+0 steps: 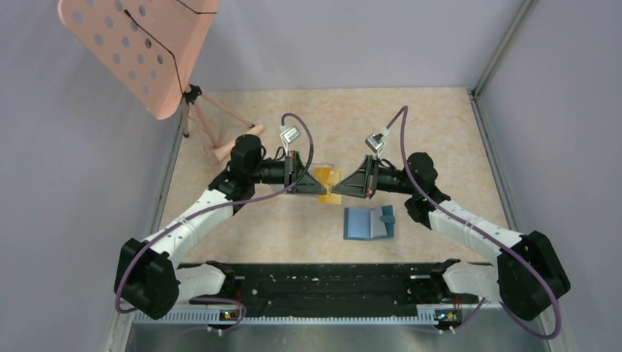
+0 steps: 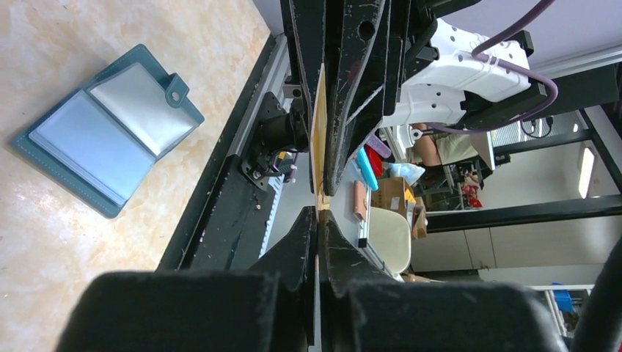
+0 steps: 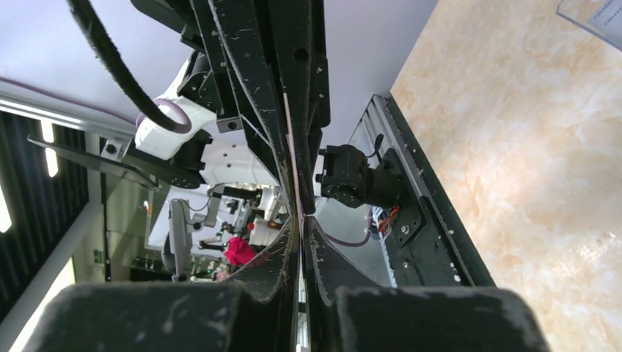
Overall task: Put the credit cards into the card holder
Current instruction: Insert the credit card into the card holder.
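Observation:
An orange-yellow credit card [image 1: 328, 181] hangs above the table's middle, pinched from both sides. My left gripper [image 1: 317, 183] is shut on its left end and my right gripper [image 1: 339, 185] is shut on its right end, the two facing each other. In the left wrist view the card [image 2: 320, 132] shows edge-on, running from my left gripper [image 2: 318, 214] up into the right arm's fingers [image 2: 345, 88]. In the right wrist view it is a thin line above my right gripper [image 3: 299, 220]. The teal card holder [image 1: 369, 222] [image 2: 110, 128] lies open on the table, in front of and right of the card.
A pink perforated board on a small tripod [image 1: 139, 44] stands at the back left. A clear plastic box [image 3: 594, 15] lies on the table under the left gripper. The black rail [image 1: 330, 282] runs along the near edge. Grey walls close in both sides.

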You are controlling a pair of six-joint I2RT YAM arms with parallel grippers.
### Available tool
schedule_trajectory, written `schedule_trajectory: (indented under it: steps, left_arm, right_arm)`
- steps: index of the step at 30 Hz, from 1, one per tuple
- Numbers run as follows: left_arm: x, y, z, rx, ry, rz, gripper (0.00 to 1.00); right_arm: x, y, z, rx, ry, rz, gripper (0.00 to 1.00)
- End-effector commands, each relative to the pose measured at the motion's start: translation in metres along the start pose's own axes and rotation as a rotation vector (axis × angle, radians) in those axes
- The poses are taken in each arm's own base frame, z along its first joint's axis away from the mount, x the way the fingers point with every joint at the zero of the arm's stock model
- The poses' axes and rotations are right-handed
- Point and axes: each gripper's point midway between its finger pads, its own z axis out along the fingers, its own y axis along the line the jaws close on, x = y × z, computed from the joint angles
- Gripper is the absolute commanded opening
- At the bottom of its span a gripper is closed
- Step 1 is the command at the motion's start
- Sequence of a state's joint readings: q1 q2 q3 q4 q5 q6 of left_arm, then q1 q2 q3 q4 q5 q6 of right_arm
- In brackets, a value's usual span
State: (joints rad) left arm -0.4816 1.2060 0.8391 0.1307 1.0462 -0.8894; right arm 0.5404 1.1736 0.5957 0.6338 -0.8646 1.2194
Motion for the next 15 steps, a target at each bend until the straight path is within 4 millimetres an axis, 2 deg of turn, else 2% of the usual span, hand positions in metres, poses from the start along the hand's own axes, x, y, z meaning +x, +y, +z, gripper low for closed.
schedule_trajectory:
  steps: [1,2,6,8,11,15]
  left_arm:
    - [0.002,-0.009,-0.002,0.027,-0.014,0.061,0.0]
    - [0.004,-0.007,-0.002,0.024,-0.011,0.058,0.03]
    - [0.007,0.001,-0.004,-0.011,-0.026,0.054,0.46]
    - [0.007,0.01,-0.004,-0.048,-0.048,0.05,0.59]
    - [0.011,0.028,-0.002,-0.095,-0.054,0.017,0.64]
    - [0.024,0.06,0.007,-0.196,0.014,-0.03,0.63]
  right_arm:
    - [-0.003,0.013,0.0,-0.045,-0.033,-0.059,0.0]
    - [-0.002,0.012,-0.001,-0.041,-0.036,-0.061,0.0]
    - [-0.001,0.0,-0.002,0.022,-0.039,-0.064,0.0]
    - [0.004,-0.018,-0.005,0.109,-0.027,-0.038,0.0]
    - [0.01,-0.045,-0.015,0.255,-0.027,-0.041,0.0]
    - [0.017,-0.089,-0.04,0.427,-0.056,-0.005,0.0]
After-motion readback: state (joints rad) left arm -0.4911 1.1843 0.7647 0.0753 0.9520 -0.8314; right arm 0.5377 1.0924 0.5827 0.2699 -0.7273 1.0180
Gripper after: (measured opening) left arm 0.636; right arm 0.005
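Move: Both hands grip the gold card between their fingertips. From the right hand, the open card holder lies flat on the table about 12 cm to the right, some 4 cm back and 20 cm below. The clear box is some 10 cm ahead of that hand, 10 cm left and 19 cm below. For the left hand, the holder is about 16 cm right, 4 cm back and 20 cm below. The left hand opens well over halfway and lets go of the gold card, then sinks about 3.5 cm with its jaws spread, still close to the card. The right hand stays shut on the card's right-hand edge and, after a brief hold, carries it about 5 cm down and slightly right towards the open card holder, gathering speed while its fingertips dip and swing clockwise, some 15 degrees in all. ##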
